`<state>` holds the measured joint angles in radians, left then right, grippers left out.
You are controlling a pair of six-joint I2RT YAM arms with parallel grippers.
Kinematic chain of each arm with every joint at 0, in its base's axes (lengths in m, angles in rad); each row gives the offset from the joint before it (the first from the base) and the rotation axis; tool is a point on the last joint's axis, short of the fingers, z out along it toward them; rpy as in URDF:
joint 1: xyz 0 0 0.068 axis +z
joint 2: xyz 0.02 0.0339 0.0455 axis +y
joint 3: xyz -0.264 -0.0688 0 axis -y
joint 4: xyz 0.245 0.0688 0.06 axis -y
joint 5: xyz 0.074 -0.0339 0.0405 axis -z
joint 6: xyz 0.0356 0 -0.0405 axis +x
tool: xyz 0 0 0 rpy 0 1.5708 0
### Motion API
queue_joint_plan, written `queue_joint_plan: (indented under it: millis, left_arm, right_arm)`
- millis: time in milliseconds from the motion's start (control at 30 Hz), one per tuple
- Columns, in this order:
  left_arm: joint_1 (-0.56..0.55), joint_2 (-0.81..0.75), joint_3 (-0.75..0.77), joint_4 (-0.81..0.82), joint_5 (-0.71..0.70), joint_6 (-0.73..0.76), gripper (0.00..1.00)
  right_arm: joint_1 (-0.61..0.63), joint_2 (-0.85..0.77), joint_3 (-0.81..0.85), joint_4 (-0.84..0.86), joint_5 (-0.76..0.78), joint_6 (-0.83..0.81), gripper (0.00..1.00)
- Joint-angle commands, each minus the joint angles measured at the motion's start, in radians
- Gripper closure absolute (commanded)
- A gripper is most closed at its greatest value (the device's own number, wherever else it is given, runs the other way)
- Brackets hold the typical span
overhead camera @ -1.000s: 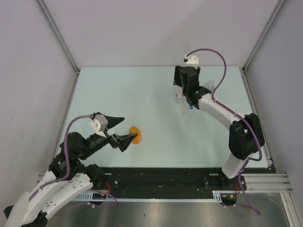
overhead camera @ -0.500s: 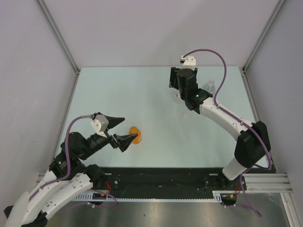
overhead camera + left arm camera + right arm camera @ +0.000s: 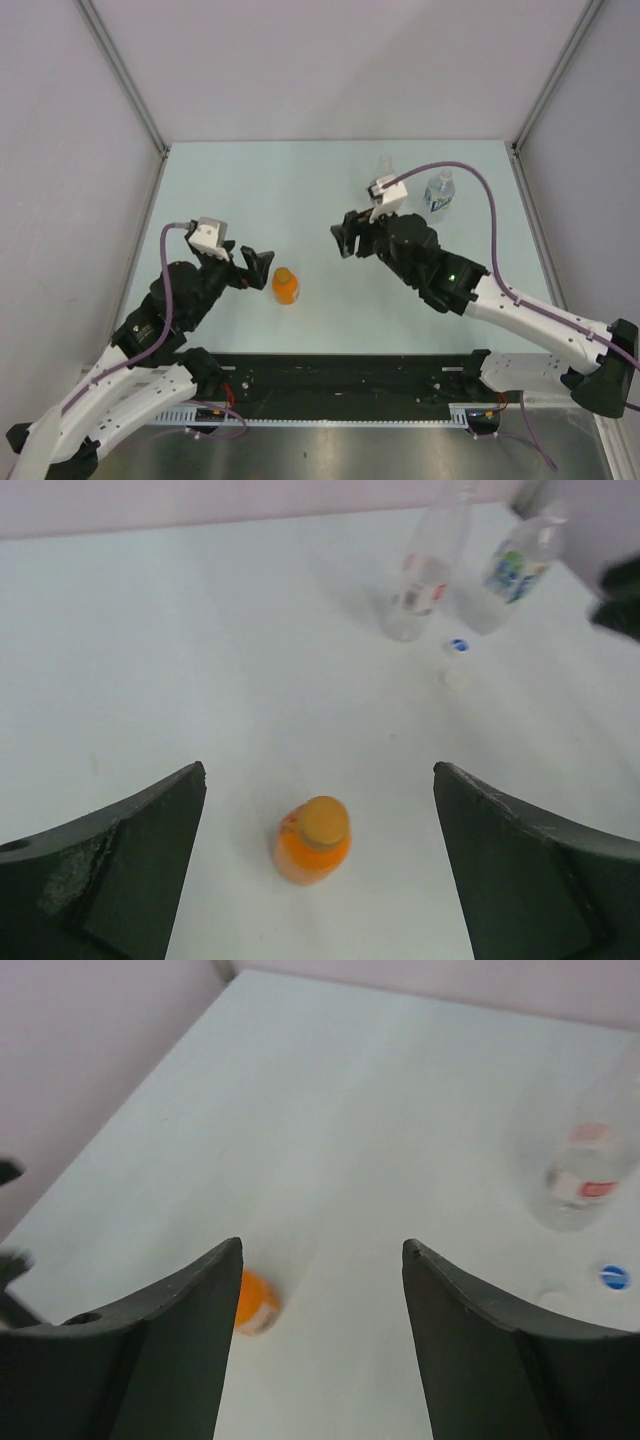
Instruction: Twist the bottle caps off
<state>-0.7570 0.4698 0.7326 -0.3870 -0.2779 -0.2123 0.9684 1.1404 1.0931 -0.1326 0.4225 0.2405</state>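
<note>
The short orange bottle (image 3: 285, 287) stands upright near the table's front, its orange cap (image 3: 325, 821) on top. My left gripper (image 3: 258, 268) hangs just left of it, wide open and empty; in the left wrist view the orange bottle (image 3: 312, 842) sits between and beyond the left gripper (image 3: 320, 770). My right gripper (image 3: 342, 242) hovers open to the bottle's right, holding nothing. At the back stand the blue-white labelled bottle (image 3: 438, 192) and the red-white labelled bottle (image 3: 421, 578). A blue cap (image 3: 458, 645) lies loose on the table in front of them.
Grey walls with metal posts close the table on three sides. The right arm (image 3: 500, 300) stretches high across the right half of the table. A black rail (image 3: 350, 375) runs along the near edge. A faint white cap (image 3: 455, 674) lies beside the blue one.
My right arm has swung away from the far bottles to the near middle, facing the orange bottle. My left gripper has turned and drawn back slightly. The two clear bottles are uncovered.
</note>
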Motion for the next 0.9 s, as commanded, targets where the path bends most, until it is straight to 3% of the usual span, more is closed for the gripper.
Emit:
queue_joint_plan:
  millis: [0, 233, 367, 600, 867]
  left_arm:
    - [0.05, 0.111, 0.057, -0.115, -0.251, -0.16, 0.0]
    - [0.192, 0.173, 0.057, -0.176, -0.198, -0.323, 0.0]
    - [0.203, 0.142, 0.071, -0.22, -0.228, -0.335, 0.0]
    - [0.205, 0.083, 0.053, -0.257, -0.231, -0.312, 0.0]
    - [0.205, 0.026, 0.008, -0.262, -0.224, -0.317, 0.0]
  right_arm:
    - [0.098, 0.013, -0.142, 0.123, -0.224, 0.069, 0.33]
    - [0.213, 0.18, -0.17, 0.313, -0.208, 0.057, 0.3]
    - [0.225, 0.26, -0.162, 0.416, -0.228, 0.056, 0.28]
    - [0.224, 0.421, -0.098, 0.444, -0.205, 0.036, 0.28]
    - [0.222, 0.561, -0.082, 0.565, -0.062, 0.025, 0.31]
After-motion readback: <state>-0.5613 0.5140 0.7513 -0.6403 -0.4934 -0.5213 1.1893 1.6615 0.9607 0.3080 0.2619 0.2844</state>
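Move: The orange bottle is the right gripper's target: about 17 cm to its left, 4 cm nearer the bases and some 26 cm below. The clear bottle with the red label stands about 21 cm ahead of this gripper and 9 cm to its right, and a loose blue cap lies about 17 cm ahead and 13 cm right. From the left gripper, the orange bottle is nearly underneath, about 3 cm ahead, 3 cm right and 22 cm down. Bring the right gripper down some 19 cm and left about 15 cm to the orange bottle's cap, drawing back at first and then easing slightly forward; turn it counter-clockwise, tip the fingers a little lower and leave them partly open. Meanwhile swing the open left gripper left and down, turning it counter-clockwise. ##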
